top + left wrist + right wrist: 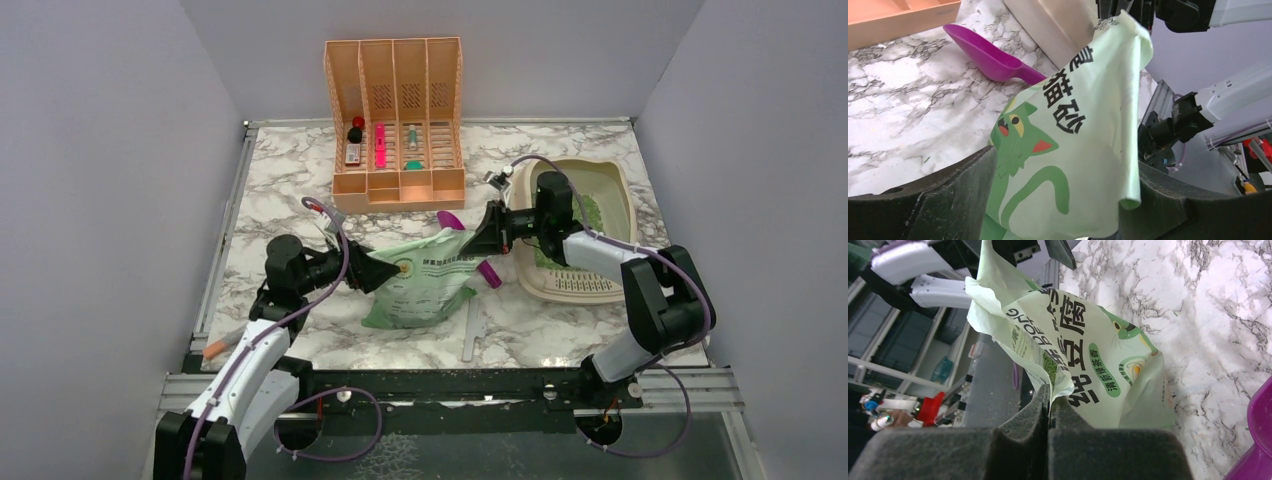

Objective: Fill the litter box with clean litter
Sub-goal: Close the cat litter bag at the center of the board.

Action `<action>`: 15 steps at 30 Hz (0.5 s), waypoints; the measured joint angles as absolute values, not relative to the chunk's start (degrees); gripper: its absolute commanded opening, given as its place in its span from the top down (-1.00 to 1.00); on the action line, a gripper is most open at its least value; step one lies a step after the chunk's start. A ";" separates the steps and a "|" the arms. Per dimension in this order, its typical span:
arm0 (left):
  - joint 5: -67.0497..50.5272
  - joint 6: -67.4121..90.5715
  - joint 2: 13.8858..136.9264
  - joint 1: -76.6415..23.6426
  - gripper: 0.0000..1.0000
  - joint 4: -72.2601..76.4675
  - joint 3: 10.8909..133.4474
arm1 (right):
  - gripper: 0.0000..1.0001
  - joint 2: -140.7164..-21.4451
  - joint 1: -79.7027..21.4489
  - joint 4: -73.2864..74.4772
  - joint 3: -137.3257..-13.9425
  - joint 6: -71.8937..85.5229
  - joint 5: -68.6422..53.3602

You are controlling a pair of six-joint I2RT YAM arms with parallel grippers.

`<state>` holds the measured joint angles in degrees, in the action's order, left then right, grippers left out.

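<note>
The beige litter box sits at the back right, with a patch of green clean litter in it. A pale green litter bag is held up between the two arms at the table's middle. My right gripper is shut on the bag's upper edge, its pads pressed together on the film; green granules show in the bag's mouth. My left gripper stands open at the bag's upper left edge. The bag hangs loose between its spread fingers.
A peach slatted organizer with small items stands at the back centre. A purple scoop lies beside the bag, with its handle by the bag's right side. A white strip and an orange pen lie near the front edge.
</note>
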<state>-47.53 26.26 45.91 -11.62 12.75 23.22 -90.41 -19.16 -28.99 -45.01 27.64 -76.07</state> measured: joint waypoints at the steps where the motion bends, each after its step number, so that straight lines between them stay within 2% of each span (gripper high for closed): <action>1: -46.85 26.96 45.74 -11.62 -0.62 15.07 21.54 | 0.97 -90.78 -19.09 -29.21 -45.21 28.88 -76.09; 6: -46.06 29.85 46.30 -11.64 -0.61 24.49 18.76 | 0.92 -91.39 -19.05 -29.12 -45.71 32.05 -76.09; 9: -46.30 31.92 48.53 -11.75 -0.46 31.44 18.76 | 0.88 -91.39 -19.05 -27.42 -45.82 32.10 -75.88; 14: -48.49 35.42 56.21 -14.00 0.30 38.35 19.53 | 0.88 -91.39 -19.05 -26.06 -45.84 33.80 -74.72; 15: -49.15 35.97 57.71 -14.61 0.53 38.94 20.08 | 0.89 -91.39 -19.05 -25.98 -45.84 34.39 -74.48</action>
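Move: Between the left hand's open fingers runs the left end of the cat litter bag's mouth, its grip spot about 2 cm right and 1 cm ahead, level; the bag's body hangs some 6 cm right, 3 back and 9 below. On the table, roughly 16 cm below the hand, the purple scoop lies about 16 cm right and 7 ahead, the grey scraper about 17 right and 11 back. From the right hand, that left mouth end is some 12 cm left and 3 back, level. Straddling the bag's left rim with open fingers, the left hand dips about 1 cm, rises some 2.5 cm while easing slightly forward, then pushes right along the mouth towards the right hand by about 2.5 cm as the fingers start closing, still half open at the end. The right hand stays put, keeping its pinch on the mouth's right end and rolling about 10 degrees. ##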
